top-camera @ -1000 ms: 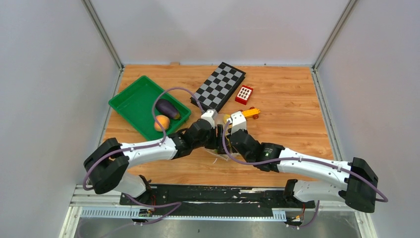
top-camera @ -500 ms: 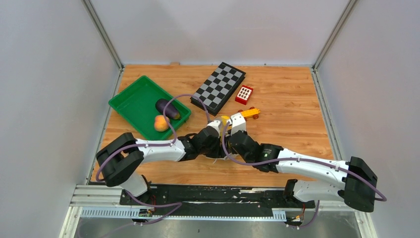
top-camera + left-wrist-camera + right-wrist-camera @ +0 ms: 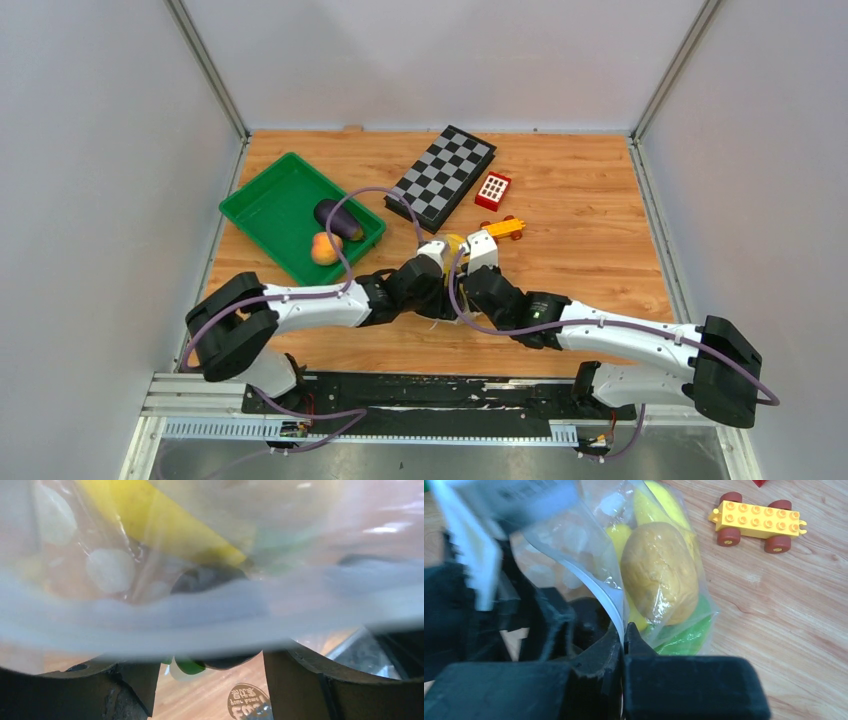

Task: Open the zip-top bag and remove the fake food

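Note:
The zip-top bag (image 3: 452, 243) hangs between my two grippers at the table's middle. My right gripper (image 3: 624, 635) is shut on the bag's zip edge (image 3: 596, 587). Inside the bag are yellow pieces (image 3: 659, 505), an orange-brown piece (image 3: 659, 572) and a green star fruit (image 3: 686, 635). My left gripper (image 3: 210, 645) is closed on a dark round piece, against the dotted film (image 3: 110, 567). A yellow piece (image 3: 165, 525) and the dark piece (image 3: 210, 580) show through it. The purple eggplant (image 3: 338, 219) and the peach (image 3: 323, 248) lie in the green tray (image 3: 262, 196).
A folded chessboard (image 3: 442, 174) and a red block with white squares (image 3: 492, 190) lie at the back. A yellow toy car (image 3: 503, 229) stands just behind the right gripper and shows in the right wrist view (image 3: 756, 522).
My left arm has moved its wrist a little lower, beside the bag. The right arm has barely moved and still grips the bag's edge.

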Available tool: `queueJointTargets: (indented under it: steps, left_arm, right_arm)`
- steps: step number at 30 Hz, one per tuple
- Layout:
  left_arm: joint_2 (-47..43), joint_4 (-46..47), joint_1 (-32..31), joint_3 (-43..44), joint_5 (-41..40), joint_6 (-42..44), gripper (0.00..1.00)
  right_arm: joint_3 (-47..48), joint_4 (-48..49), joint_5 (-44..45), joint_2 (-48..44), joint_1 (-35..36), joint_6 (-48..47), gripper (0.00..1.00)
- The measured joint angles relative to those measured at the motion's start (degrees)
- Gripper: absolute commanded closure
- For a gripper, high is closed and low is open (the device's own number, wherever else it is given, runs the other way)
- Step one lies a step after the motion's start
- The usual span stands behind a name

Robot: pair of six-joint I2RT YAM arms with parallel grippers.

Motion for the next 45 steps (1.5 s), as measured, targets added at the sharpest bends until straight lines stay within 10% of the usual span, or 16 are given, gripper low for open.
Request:
queueJointTargets:
  steps: [19,33,45]
  left_arm:
    - [-25.2,-11.7,1.9,0.2,-5.9,3.9,0.57]
    - [-44.6,-29.2,28.4,-2.4,-22.6,10.6,0.55]
    - [-39.7,-36.6,30.8,-6.9,-28.5,11.1,0.47]
  right_arm:
    - [-0.6,-0.2,2.7,0.0,0.0,-0.1,1.0]
    - [-1.3,-0.3,2.7,-0.1,0.0,-0.3,1.0]
    - [-1.3,-0.3,2.7,0.0,0.0,-0.5,1.0]
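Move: The left hand, already gripping a dark round fruit inside the bag, has the green tray's middle about 36 cm to its left, 18 cm ahead and 4 cm lower. In the tray the peach lies roughly 31 cm left and 12 ahead, the eggplant some 28 left and 20 ahead. From the right hand, still pinching the bag's rim, the tray is about 39 cm left, 16 ahead and 11 below. The left hand lifts its fruit from the bag, swings some 30 cm left, then sinks towards the tray. ##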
